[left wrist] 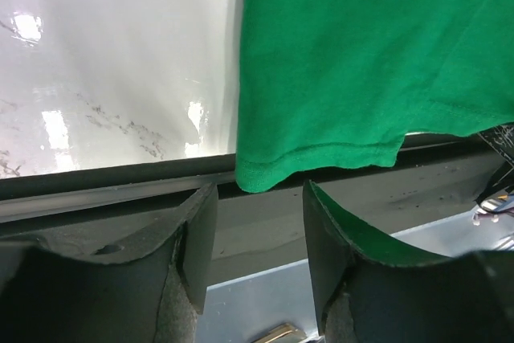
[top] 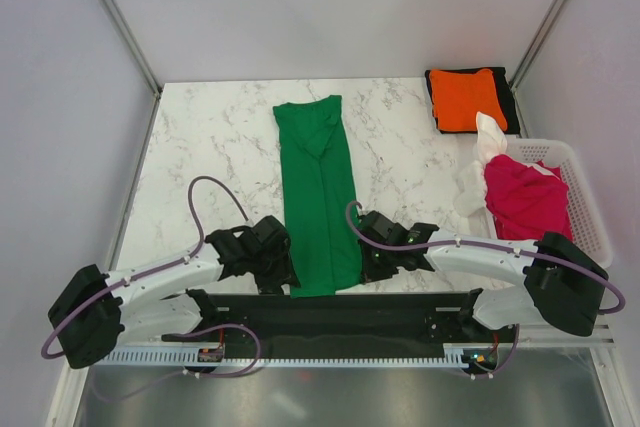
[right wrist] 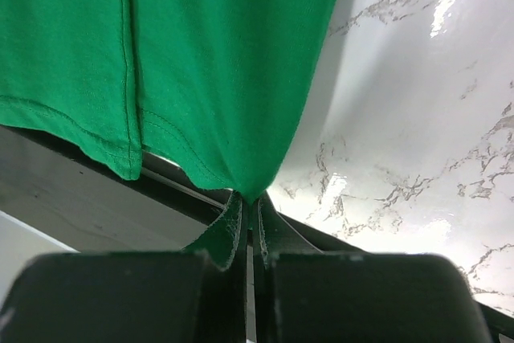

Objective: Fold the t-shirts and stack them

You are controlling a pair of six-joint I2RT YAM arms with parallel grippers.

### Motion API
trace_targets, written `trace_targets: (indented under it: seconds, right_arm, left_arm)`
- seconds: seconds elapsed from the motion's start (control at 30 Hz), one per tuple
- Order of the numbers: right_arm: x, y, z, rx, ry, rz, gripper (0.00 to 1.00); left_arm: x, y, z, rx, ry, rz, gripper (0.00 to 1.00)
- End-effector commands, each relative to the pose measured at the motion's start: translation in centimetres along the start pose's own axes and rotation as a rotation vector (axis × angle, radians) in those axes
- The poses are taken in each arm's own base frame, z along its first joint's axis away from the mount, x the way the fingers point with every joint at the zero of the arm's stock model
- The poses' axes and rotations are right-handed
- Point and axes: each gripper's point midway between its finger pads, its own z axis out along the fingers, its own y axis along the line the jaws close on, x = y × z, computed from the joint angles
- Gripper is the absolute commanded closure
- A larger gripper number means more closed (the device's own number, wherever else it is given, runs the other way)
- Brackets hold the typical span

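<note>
A bright green t-shirt (top: 318, 197) lies folded into a long strip down the middle of the marble table, its hem at the near edge. My right gripper (top: 368, 265) is shut on the hem's right corner; in the right wrist view the green cloth (right wrist: 201, 62) is pinched between the closed fingers (right wrist: 250, 202). At the hem's left corner my left gripper (top: 285, 272) stands open. The left wrist view shows that corner (left wrist: 265, 174) just beyond the fingertips (left wrist: 259, 190), with nothing between them.
A folded orange t-shirt (top: 468, 97) lies on a black t-shirt (top: 511, 95) at the back right. A white slotted basket (top: 590, 207) at the right holds a crimson t-shirt (top: 525, 197) and a white t-shirt (top: 485, 147) draped over its rim. Grey walls enclose the table.
</note>
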Motion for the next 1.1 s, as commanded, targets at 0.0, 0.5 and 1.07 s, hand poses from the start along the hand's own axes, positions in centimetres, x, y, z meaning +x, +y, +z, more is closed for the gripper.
trace_targets:
  seconds: [0.0,0.5,1.07]
  right_arm:
    - [-0.7,0.5,0.0,-0.016,-0.025,-0.024,1.0]
    - [-0.7,0.6,0.1,-0.02,-0.029,-0.021,1.0]
    - [-3.0,4.3,-3.7,-0.11,-0.083,0.076,1.0]
  left_arm:
    - [-1.0,-1.8,-0.2,0.031,-0.041,-0.058,0.47]
    - [-1.4,-1.2,1.6,-0.053,-0.047,-0.048,0.64]
    - [-3.4,-5.8,-5.1,0.054,-0.125,0.091,0.98]
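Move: The green t-shirt's near left corner hangs at the table's front edge, about 2 cm straight below the left hand's half-open fingers. Roughly 16 cm to this hand's right and about level is the near right corner, already pinched in the right hand. The shirt's collar end lies some 38 cm ahead and 3 cm right of the left hand. From the right hand, the left corner is about 16 cm to the left, level forward and 1 cm down. The left fingers shut on the green shirt's near left corner after sinking about 2 cm onto it, then carry it up some 6 cm while drifting forward and to the right, towards the other hand. The right hand keeps its pinch on its own corner, nearly still until late, when it rises about 2 cm and eases slightly left. ##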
